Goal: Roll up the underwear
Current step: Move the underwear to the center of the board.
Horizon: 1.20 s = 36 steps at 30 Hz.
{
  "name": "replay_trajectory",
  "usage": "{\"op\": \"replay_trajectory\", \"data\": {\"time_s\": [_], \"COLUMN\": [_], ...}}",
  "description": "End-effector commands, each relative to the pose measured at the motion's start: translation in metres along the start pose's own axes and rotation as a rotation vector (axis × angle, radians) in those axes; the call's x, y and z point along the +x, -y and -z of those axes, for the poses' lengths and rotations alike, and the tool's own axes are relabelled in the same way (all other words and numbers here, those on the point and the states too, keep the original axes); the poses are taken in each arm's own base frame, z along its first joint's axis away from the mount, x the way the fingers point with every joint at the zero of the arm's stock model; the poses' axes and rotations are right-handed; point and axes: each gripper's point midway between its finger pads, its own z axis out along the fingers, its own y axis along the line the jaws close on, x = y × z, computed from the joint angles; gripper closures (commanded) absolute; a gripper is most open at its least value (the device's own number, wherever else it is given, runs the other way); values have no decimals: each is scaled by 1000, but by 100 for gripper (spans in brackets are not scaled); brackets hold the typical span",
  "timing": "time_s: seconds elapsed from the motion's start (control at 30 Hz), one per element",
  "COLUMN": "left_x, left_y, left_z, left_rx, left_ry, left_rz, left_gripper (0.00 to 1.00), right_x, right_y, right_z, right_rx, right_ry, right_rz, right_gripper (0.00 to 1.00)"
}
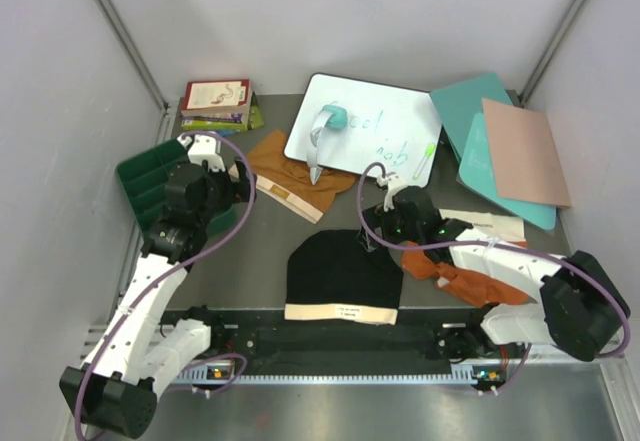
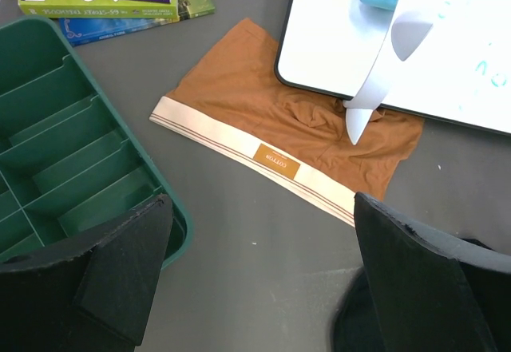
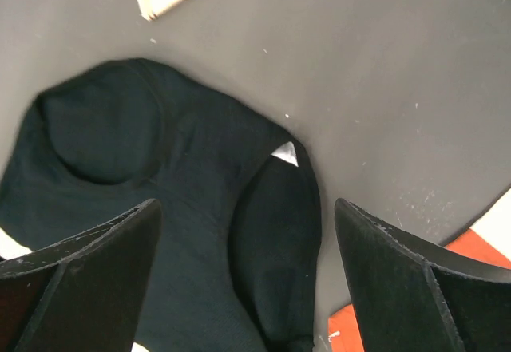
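Black underwear (image 1: 343, 273) lies flat at the table's middle, its cream waistband toward the arm bases. My right gripper (image 1: 373, 223) hovers open over its far right corner; in the right wrist view the black underwear (image 3: 176, 208) fills the space under the gripper (image 3: 247, 204), with one leg edge folded over. Mustard-tan underwear (image 1: 295, 179) lies farther back, partly under the whiteboard (image 1: 365, 121). My left gripper (image 1: 240, 187) is open beside it, over bare table (image 2: 261, 208), short of the tan underwear (image 2: 271, 116). Rust-orange underwear (image 1: 458, 273) lies crumpled under the right arm.
A green compartment tray (image 1: 150, 183) sits at the left, close to the left gripper. Books (image 1: 217, 104) are stacked at the back left. A teal and white object (image 1: 325, 126) rests on the whiteboard, a green marker (image 1: 426, 161) beside it. Teal and pink boards (image 1: 510, 146) lie back right.
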Motion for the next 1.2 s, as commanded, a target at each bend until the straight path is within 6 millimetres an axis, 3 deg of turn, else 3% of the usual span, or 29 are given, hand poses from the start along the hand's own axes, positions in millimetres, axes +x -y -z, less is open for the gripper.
{"op": "replay_trajectory", "data": {"time_s": [0.0,0.1,0.27,0.4,1.0,1.1,1.13,1.17], "left_x": [-10,-8,-5,-4,0,0,0,0], "left_y": [8,9,10,10,5,5,4,4], "left_z": [-1,-2,-4,-4,-8,-7,-8,-8], "left_rx": [37,41,47,42,14,9,7,7], "left_ry": [38,33,19,16,-2,-3,-3,-3], "left_rz": [-11,-11,-13,-15,-16,-15,-14,-14], "left_gripper": [1,1,1,1,1,1,1,1], "right_x": [-18,-24,-27,-22,-1,2,3,5], "right_y": [-5,-2,2,6,5,6,8,8], "right_z": [-8,-17,-39,-51,-69,-70,-71,-73], "right_rx": [-2,15,32,46,8,11,16,17], "right_ry": [46,67,42,-9,-94,-101,-103,-114], "right_rz": [26,40,100,145,168,169,171,172], "right_gripper": [12,14,35,44,60,69,78,81]}}
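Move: The far edge of the black underwear, near its right side where a white tag shows, is about 3 cm ahead of the right hand, 2 cm left and 6 cm below. The garment's middle is some 6 cm back and 7 cm left. The orange underwear lies roughly 21 cm right and 4 cm back, the brown underwear about 17 cm ahead and 15 cm left. From the left hand the tagged edge is some 26 cm right, 3 cm back. The right hand sinks some 6 cm to the tagged far edge of the black underwear, easing about 3 cm forward and slightly left midway down, while the wrist rolls by roughly 10 degrees and the hand swings slightly counter-clockwise. Its wide-open fingers narrow steadily on the way to about a quarter open, ending with the tips on either side of the tagged corner and cloth between them. ##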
